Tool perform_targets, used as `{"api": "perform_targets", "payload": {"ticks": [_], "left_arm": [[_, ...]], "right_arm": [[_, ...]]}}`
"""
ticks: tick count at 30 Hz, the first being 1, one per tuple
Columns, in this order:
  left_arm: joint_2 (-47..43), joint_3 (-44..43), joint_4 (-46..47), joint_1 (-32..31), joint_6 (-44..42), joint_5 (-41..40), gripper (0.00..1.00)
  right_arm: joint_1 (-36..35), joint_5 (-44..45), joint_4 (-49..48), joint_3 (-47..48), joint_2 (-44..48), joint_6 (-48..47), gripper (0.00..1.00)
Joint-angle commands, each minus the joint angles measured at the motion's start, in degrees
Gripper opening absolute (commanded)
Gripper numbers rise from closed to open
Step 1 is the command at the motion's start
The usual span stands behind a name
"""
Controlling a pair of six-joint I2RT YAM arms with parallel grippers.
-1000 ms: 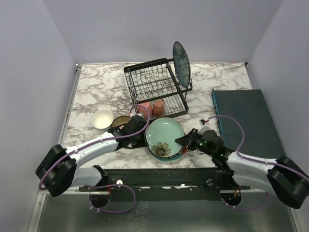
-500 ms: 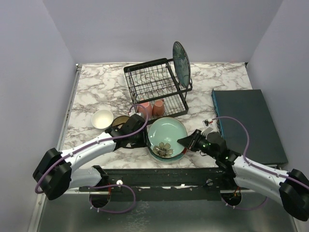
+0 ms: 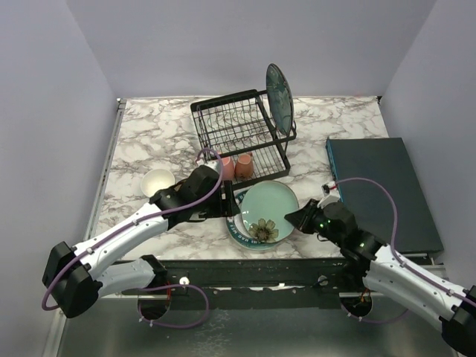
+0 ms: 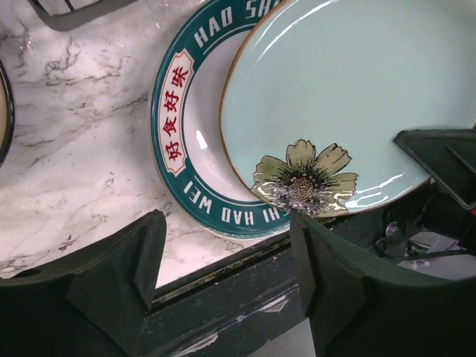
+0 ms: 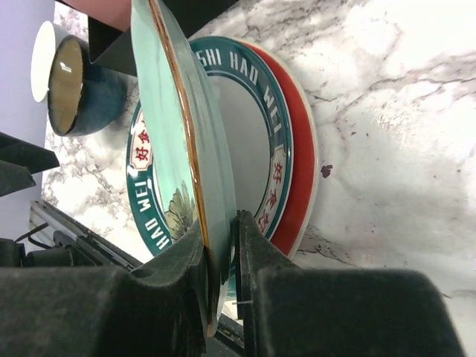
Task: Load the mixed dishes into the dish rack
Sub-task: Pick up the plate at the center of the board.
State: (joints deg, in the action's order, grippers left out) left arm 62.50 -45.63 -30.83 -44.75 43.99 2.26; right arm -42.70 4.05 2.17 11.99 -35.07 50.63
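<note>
The pale green flowered plate [image 3: 268,211] is tilted up off the stack, its right rim pinched by my right gripper [image 3: 296,219], which is shut on it. In the right wrist view the plate [image 5: 175,134] stands edge-on between the fingers [image 5: 221,260]. Under it lie a white plate with a teal lettered rim [image 4: 178,149] and a red plate [image 5: 299,149]. My left gripper [image 3: 232,204] is open at the stack's left side and holds nothing. The black dish rack [image 3: 242,134] has a dark teal plate [image 3: 280,91] upright at its right end. Two pink mugs [image 3: 233,166] stand at its front.
A white bowl [image 3: 158,181] sits left of the stack. Next to it is a dark bowl with a tan inside [image 5: 78,85]. A dark teal slab [image 3: 379,190] lies at the right. The table's front edge and black rail [image 3: 245,271] run just below the plates.
My left gripper has opened, let go of the pale green plate's left rim and drawn back. The right gripper has tilted the plate up and shifted it slightly right.
</note>
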Motion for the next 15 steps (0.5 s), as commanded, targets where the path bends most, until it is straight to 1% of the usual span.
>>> {"api": "perform_targets", "payload": {"ticks": [1, 7, 10, 12, 15], "left_arm": [[-2.32, -3.68, -3.24, 0.14, -5.04, -1.82, 0.75], [-4.35, -6.07, -4.65, 0.42, -8.37, -4.64, 0.85], [-5.12, -6.58, -5.17, 0.53, -9.9, -6.03, 0.91], [-5.45, -6.67, -5.29, 0.54, -10.44, -6.59, 0.98], [-5.46, -6.37, -5.25, 0.54, -11.34, -7.56, 0.99]], "right_arm": [[-0.21, 5.0, 5.92, 8.15, 5.06, -4.4, 0.0], [-0.29, 6.93, 17.05, 16.4, 7.03, -9.12, 0.0], [-0.29, 7.26, 20.93, 20.1, 7.03, -11.7, 0.0], [-0.31, 7.74, 23.42, 22.49, 6.78, -14.14, 0.0], [-0.28, 9.19, 27.58, 26.5, 5.73, -17.29, 0.0]]}}
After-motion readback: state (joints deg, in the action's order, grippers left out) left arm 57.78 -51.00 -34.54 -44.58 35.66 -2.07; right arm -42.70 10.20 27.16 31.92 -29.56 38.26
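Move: Ahead and to the left of the right hand lies the dish rack, about 24 cm out and 13 cm left, roughly level. This hand already grips the green flower plate, whose middle is 3 cm ahead and 7 cm left. The white plate's stack lies 11 cm left, 2 cm back and some 6 cm below, the mugs 16 cm ahead, 17 cm left. From the left hand, the rack is 20 cm ahead, 3 cm right and slightly lower. Keeping its pinch on the green flower plate's edge, the right hand raises it about 8 cm and draws it some 3 cm to the right, away from the white plate, rolling around its finger line by some 15 degrees so its left side dips. The left hand, holding nothing, rises about 5 cm while its fingers tip upward and open to nearly full width. ##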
